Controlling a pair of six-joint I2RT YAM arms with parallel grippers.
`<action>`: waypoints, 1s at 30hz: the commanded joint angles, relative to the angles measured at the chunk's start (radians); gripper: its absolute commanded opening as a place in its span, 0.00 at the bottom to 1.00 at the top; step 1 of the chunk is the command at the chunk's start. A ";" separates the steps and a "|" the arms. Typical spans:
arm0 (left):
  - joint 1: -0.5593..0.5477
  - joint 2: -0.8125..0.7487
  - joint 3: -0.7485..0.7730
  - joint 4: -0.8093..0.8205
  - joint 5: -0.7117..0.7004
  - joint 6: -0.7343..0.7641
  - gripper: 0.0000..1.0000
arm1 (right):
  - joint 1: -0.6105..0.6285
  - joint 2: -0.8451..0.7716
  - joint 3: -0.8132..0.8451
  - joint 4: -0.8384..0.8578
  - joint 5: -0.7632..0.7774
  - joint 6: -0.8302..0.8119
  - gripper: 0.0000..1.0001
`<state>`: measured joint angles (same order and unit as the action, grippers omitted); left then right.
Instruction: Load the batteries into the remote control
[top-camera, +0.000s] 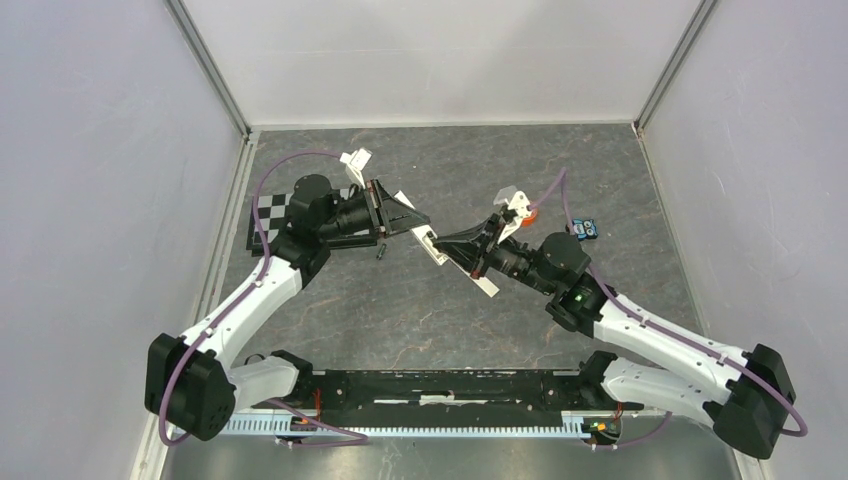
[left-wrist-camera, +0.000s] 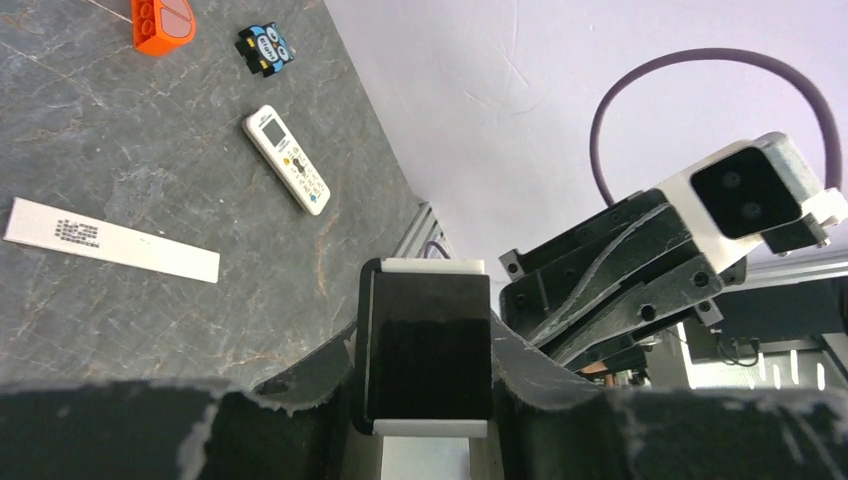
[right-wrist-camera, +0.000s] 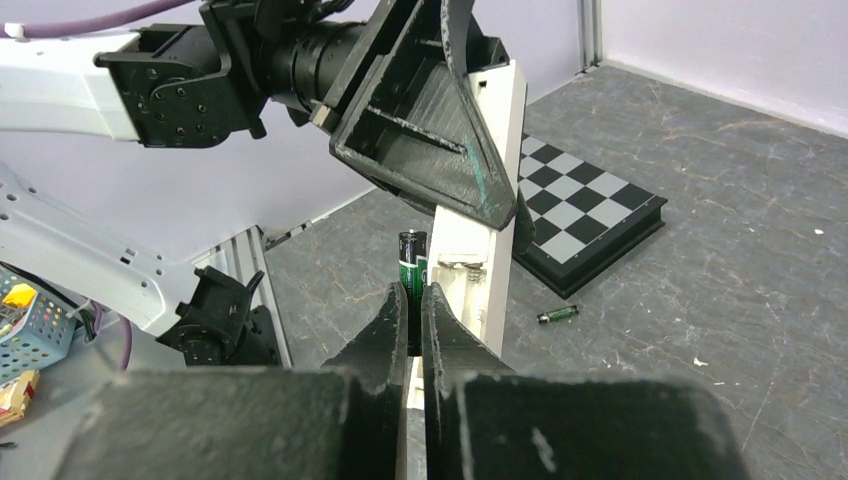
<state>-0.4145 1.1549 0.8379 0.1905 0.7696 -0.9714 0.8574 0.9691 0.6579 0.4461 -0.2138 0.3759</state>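
My left gripper is shut on the remote control and holds it off the table. The remote's cream back faces my right wrist camera, showing an open battery recess with a spring. In the left wrist view the remote is seen end-on, as a dark face between my left fingers. My right gripper is shut on one dark, green-marked battery. That battery stands upright just left of the recess; whether it touches the remote I cannot tell. A second battery lies on the grey table.
A black-and-white checkerboard lies behind the left arm. On the table's right side lie a second white remote, an orange block, a small black-and-blue item and a white paper strip. White walls enclose the table.
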 joint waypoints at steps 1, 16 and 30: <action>-0.001 -0.008 0.041 0.069 0.019 -0.085 0.02 | 0.011 0.013 0.053 0.016 0.010 -0.034 0.01; 0.000 -0.013 0.044 0.081 0.019 -0.114 0.02 | 0.024 0.039 0.056 -0.003 0.035 -0.046 0.07; 0.012 -0.015 0.041 0.061 0.002 -0.082 0.02 | 0.024 -0.014 0.096 -0.071 0.065 -0.016 0.41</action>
<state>-0.4095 1.1549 0.8387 0.2184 0.7647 -1.0580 0.8783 0.9916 0.6937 0.3820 -0.1738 0.3447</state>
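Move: Just below the right hand's fingertips, about 2 cm down and 1 cm ahead and to the left, is the open battery bay of the white remote, over which they hold a battery. On the table, about 20 cm below, the spare battery lies some 11 cm ahead and 12 cm left, and the white strip 5 cm ahead and 9 cm right. From the left hand, gripping the remote, the bay is roughly 4 cm back and 3 cm right. Lowering the held battery a little over 1 cm into the remote's bay and easing about 1 cm left, the right hand barely tips, then spreads its fingers to a bit over a third open and lets go, starting to lift back by half a centimetre. The left hand keeps its grip on the remote and raises it slightly, by just under 1 cm. ##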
